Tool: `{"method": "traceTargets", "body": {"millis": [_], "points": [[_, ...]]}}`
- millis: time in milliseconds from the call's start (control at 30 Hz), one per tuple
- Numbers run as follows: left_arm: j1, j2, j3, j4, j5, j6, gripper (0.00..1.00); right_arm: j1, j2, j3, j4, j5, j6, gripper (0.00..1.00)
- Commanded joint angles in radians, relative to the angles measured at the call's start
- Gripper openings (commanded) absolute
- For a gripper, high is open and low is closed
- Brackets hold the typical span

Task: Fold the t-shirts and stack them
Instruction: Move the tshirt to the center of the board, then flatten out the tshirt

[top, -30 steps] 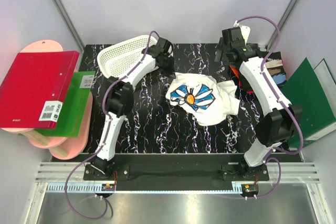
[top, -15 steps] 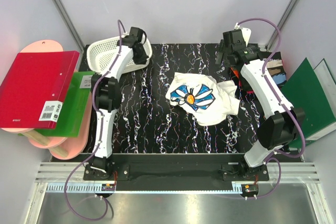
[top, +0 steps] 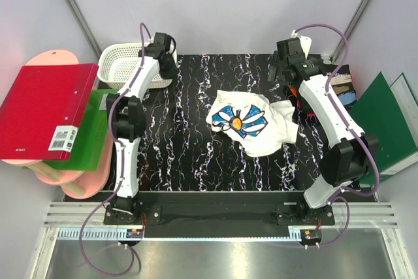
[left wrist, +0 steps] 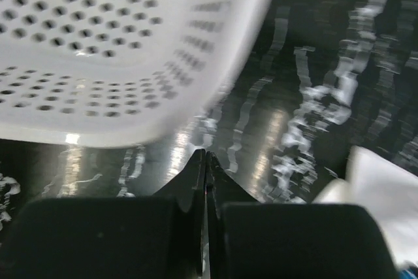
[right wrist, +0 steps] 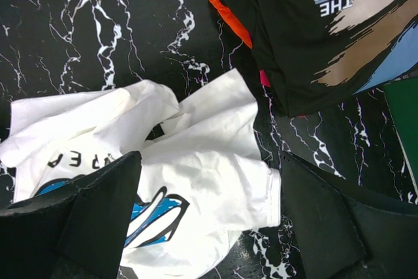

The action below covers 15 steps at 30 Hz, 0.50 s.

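Note:
A crumpled white t-shirt (top: 251, 122) with a blue flower print and dark lettering lies at the table's middle. At the back right lies a black t-shirt (right wrist: 313, 24) with tan-blue-white print, over a red-orange one (right wrist: 228, 14); it shows beside the right arm (top: 341, 86) in the top view. My right gripper (right wrist: 210, 161) hangs open above the white t-shirt's (right wrist: 209, 129) sleeve, holding nothing; from above it is at the back (top: 285, 68). My left gripper (left wrist: 204, 156) is shut and empty, next to the white lattice basket (left wrist: 98, 50), at the back left (top: 168, 68).
The basket (top: 124, 63) sits at the table's back-left corner. A red binder (top: 46, 109) and a green one (top: 91, 129) rest on pink boards off the left edge. Dark green binders (top: 385, 129) lie off the right edge.
My left arm has swung to the left and straightened, and the basket has moved with it a little further left into the back-left corner. The right arm and the shirts have barely moved.

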Motion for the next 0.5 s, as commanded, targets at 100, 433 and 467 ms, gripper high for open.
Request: {"method": "traceTargets", "body": {"millis": [100,433,467], "points": [[-0.11,-0.319,-0.088,0.176,0.322,0.085,0.77,-0.002,-0.026,-0.043,0.021,-0.042,-0.019,0.96],[-0.243,-0.324,-0.484,0.172,0.581,0.153,0.99,-0.062,0.135,-0.063,-0.038,-0.396,0.039,0.96],[-0.25,-0.32,-0.49,0.172,0.578,0.15,0.99,-0.063,0.169,-0.047,-0.038,-0.404,0.044,0.96]]}}
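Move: The white t-shirt's middle lies roughly 28 cm to the right of my shut left hand, 18 cm nearer my base and 9 cm below. The basket's middle is about 13 cm to that hand's left, 2 cm farther out and 7 cm lower. From my open right hand, the white t-shirt's middle is some 8 cm left, 6 cm back and 24 cm down; the black t-shirts lie about 20 cm right, 8 cm ahead and 23 cm down. I lift my left hand away from the basket's right end and swing it some 16 cm right and 13 cm back in an arc, rising about 15 cm and then starting down towards the white t-shirt's far-left part. On the way I open its fingers wide and turn the wrist some 35 degrees clockwise. My right hand, still wide open, sinks about 7 cm towards the same t-shirt, tipping its fingers downward. ##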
